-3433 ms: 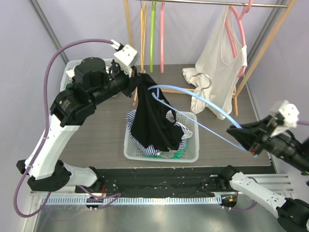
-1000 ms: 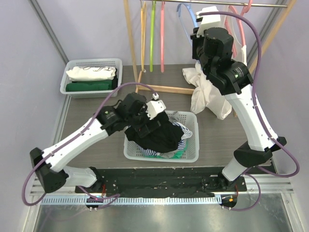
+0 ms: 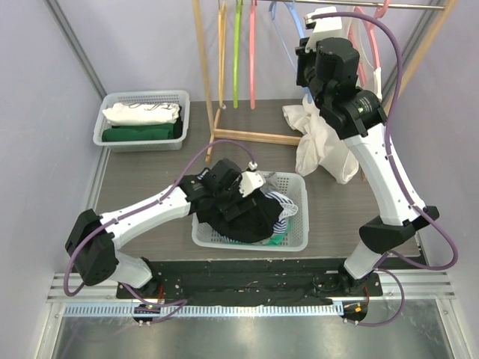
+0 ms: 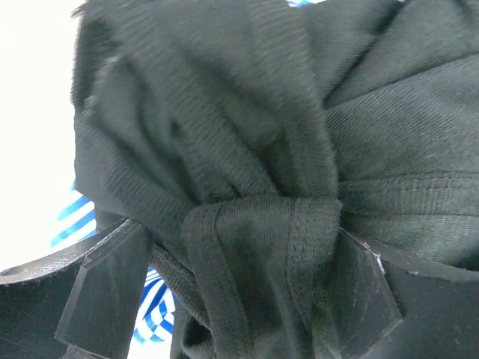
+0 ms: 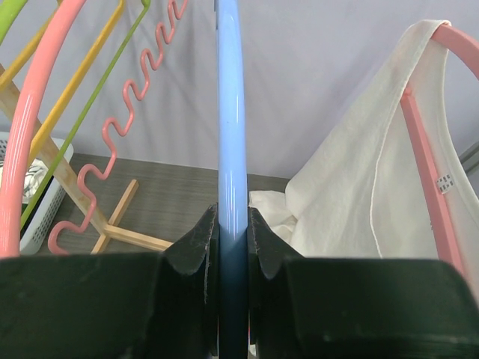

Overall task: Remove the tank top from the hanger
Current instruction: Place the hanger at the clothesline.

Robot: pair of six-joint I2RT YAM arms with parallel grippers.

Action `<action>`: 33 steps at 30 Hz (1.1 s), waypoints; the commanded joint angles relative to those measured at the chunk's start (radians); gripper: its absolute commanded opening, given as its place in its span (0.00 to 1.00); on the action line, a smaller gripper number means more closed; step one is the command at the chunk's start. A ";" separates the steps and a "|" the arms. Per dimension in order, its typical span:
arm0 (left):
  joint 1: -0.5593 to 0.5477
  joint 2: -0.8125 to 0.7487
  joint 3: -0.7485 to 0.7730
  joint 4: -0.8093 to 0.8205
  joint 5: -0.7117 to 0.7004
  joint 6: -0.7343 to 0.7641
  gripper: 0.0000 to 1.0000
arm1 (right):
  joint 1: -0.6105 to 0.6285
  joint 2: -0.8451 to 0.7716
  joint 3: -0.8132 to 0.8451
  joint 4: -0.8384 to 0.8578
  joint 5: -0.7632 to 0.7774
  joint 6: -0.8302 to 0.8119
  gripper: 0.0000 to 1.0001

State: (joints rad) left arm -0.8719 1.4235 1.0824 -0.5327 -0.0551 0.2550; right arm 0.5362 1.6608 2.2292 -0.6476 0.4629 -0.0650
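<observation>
The black tank top [image 3: 241, 217] lies bunched in the white basket [image 3: 299, 228], off the hanger. My left gripper [image 3: 243, 196] is down on the pile. In the left wrist view its fingers stand wide apart, open, with a fold of the tank top [image 4: 262, 157] between them at the gripper [image 4: 239, 292]. A gap shows beside the left finger [image 4: 105, 292]. Up at the clothes rail, my right gripper [image 3: 305, 39] is shut on the blue hanger [image 3: 284, 16]. The right wrist view shows the hanger's bar [image 5: 230, 134] pinched between the jaws of the gripper [image 5: 232, 232], bare of clothing.
A white garment [image 3: 333, 120] hangs on a pink hanger [image 5: 423, 157] at the rail's right end. Orange, green and pink hangers [image 3: 236, 52] hang at its left. A small basket of folded clothes [image 3: 142, 123] stands at the back left. The rack's wooden foot [image 3: 251, 137] crosses the table.
The tank top has come off the blue hanger and dropped into the basket with my left gripper, which has sunk further right. My right arm carried the bare hanger up to the rail.
</observation>
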 commanded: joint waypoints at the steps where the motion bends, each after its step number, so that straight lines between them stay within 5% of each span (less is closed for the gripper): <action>1: -0.038 -0.002 -0.027 -0.076 0.080 0.046 0.90 | -0.015 -0.013 -0.013 0.095 -0.015 0.033 0.01; 33: -0.096 -0.051 0.017 -0.159 0.087 0.066 0.70 | -0.035 -0.064 -0.121 0.235 -0.012 0.223 0.01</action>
State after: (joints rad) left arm -0.9585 1.4170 1.0527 -0.6422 -0.0071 0.3302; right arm 0.5194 1.6489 2.1250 -0.5102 0.4339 0.0834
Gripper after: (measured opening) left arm 0.696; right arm 0.184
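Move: My left hand is already in the laundry basket, among the folds of the black tank top; its middle lies about 1 cm back and 3 cm below. The striped top is some 11 cm to the right and 4 cm below. My right hand holds the blue hanger; the clothesline rail runs roughly 11 cm ahead and 13 cm above. From that hand, the nearest pink hanger is 12 cm left and level ahead, the cream top 13 cm right and 5 cm ahead. With my left fingers around a bunched fold of the black tank top, I draw that hand back about 5 cm, sinking some 3 cm deeper before easing up slightly, turning it about 10 degrees clockwise and partly narrowing the fingers. My right hand keeps its pinch on the blue hanger, edging forward and left by 1–2 cm under the rail while rolling its left side up nearly 10 degrees. ##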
